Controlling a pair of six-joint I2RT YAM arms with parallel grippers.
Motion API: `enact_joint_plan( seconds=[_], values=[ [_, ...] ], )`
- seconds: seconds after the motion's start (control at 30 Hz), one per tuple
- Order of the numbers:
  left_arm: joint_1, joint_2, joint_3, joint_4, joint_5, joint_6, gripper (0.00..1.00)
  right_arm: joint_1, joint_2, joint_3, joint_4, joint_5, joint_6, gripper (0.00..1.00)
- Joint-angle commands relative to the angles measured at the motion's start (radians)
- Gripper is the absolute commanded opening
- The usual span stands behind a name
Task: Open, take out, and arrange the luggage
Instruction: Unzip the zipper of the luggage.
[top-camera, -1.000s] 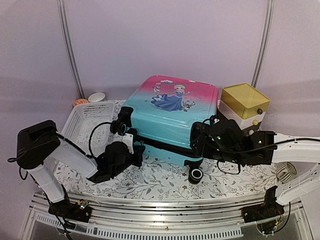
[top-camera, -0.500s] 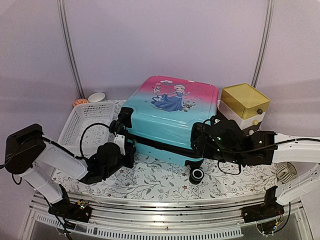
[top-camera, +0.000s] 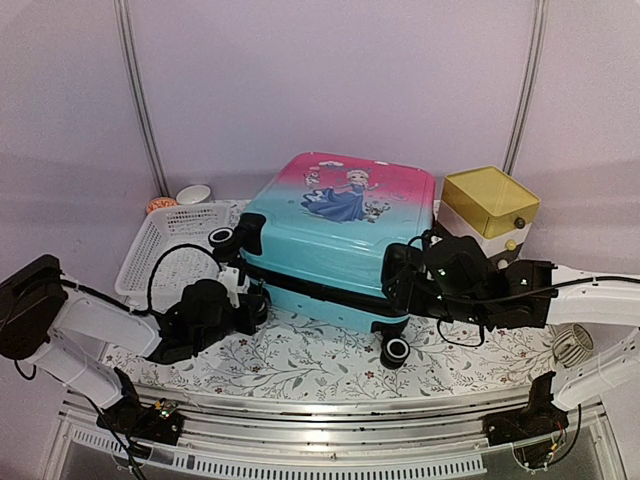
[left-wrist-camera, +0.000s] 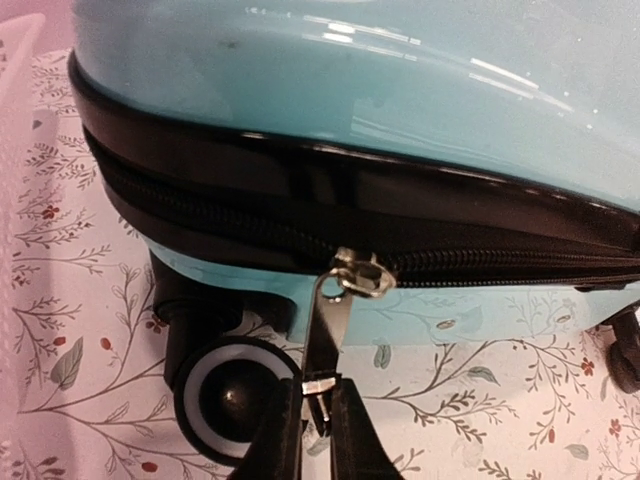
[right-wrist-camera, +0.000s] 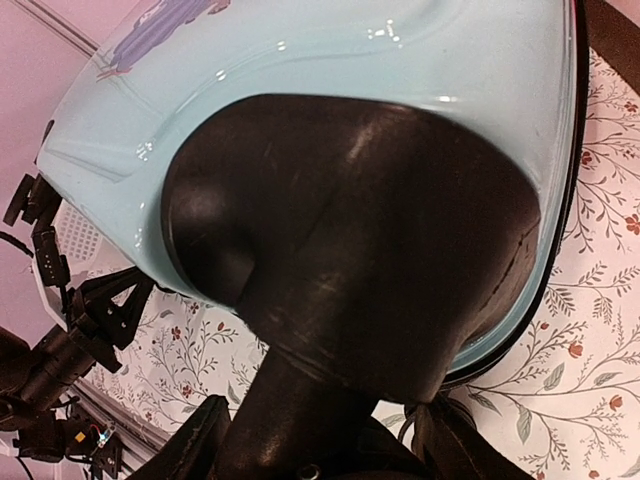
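Observation:
The luggage (top-camera: 340, 240) lies flat on the flowered cloth, a pink-to-turquoise shell with a princess print and a black zipper band (left-wrist-camera: 230, 215). My left gripper (left-wrist-camera: 317, 400) is shut on the metal zipper pull (left-wrist-camera: 330, 320), which hangs from the slider (left-wrist-camera: 362, 275) near the case's front left corner, just right of a black and white wheel (left-wrist-camera: 225, 395). From above, the left gripper (top-camera: 245, 300) sits at that corner. My right gripper (top-camera: 398, 285) clasps the black wheel mount (right-wrist-camera: 350, 230) at the front right corner, and the mount fills the space between its fingers (right-wrist-camera: 200, 440).
A white perforated basket (top-camera: 165, 245) stands left of the luggage, with a small bowl (top-camera: 193, 193) behind it. A yellow-topped drawer box (top-camera: 488, 205) stands at the back right, close to the case. The front right wheel (top-camera: 393, 350) rests on the cloth.
My left arm has drawn back to the left with the zipper pull, carrying the slider along the front edge toward the left corner. The right arm has held still.

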Motion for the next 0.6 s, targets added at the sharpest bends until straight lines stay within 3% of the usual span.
enact_joint_plan(
  seconds=[0.0,0.17,0.23,0.3,0.4,0.43,0.57],
  values=[
    [0.066,-0.111,-0.003,-0.123,-0.105,-0.076,0.10,-0.034,-0.061,-0.003,-0.073,0.101,-0.024,0.58],
    [0.063,-0.233,0.048,-0.396,-0.093,-0.125,0.21,-0.044,-0.071,0.019,-0.072,0.124,-0.104,0.76],
    [0.059,-0.300,0.055,-0.478,-0.072,-0.131,0.31,-0.049,-0.078,0.029,-0.072,0.131,-0.138,0.92],
    [0.056,-0.382,0.053,-0.534,-0.039,-0.128,0.45,-0.057,-0.085,0.035,-0.067,0.128,-0.172,1.00],
    [0.053,-0.519,0.037,-0.575,0.026,-0.113,0.93,-0.075,-0.091,0.039,-0.050,0.106,-0.217,0.99],
    [0.053,-0.565,0.033,-0.584,0.046,-0.105,0.98,-0.082,-0.091,0.041,-0.043,0.088,-0.235,0.99],
    [0.057,-0.702,0.061,-0.656,0.104,-0.091,0.98,-0.127,-0.087,0.060,-0.032,0.019,-0.291,0.99]
  ],
)
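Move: The left fingers still pinch the zipper pull, its slider about 2 cm ahead and 2 cm above. From this hand the lower left wheel is some 4 cm ahead, 1 cm left and 4 cm down, the upper left wheel 5 cm ahead, 6 cm left and 12 cm up, the white basket 17 cm ahead, 17 cm left and 4 cm down. The right fingers straddle the upper right wheel mount; the lower right wheel is level ahead, 1 cm left, 15 cm below. Upward and leftward, with a smaller draw back, the left hand leaves the zipper by about 10 cm, its fingers going from shut to wide open so that they let go of the pull; the climb comes mostly late. The right hand opens fully too, loosing the upper right wheel mount and easing about 5 cm to its right, up and forward while tipping slightly. ##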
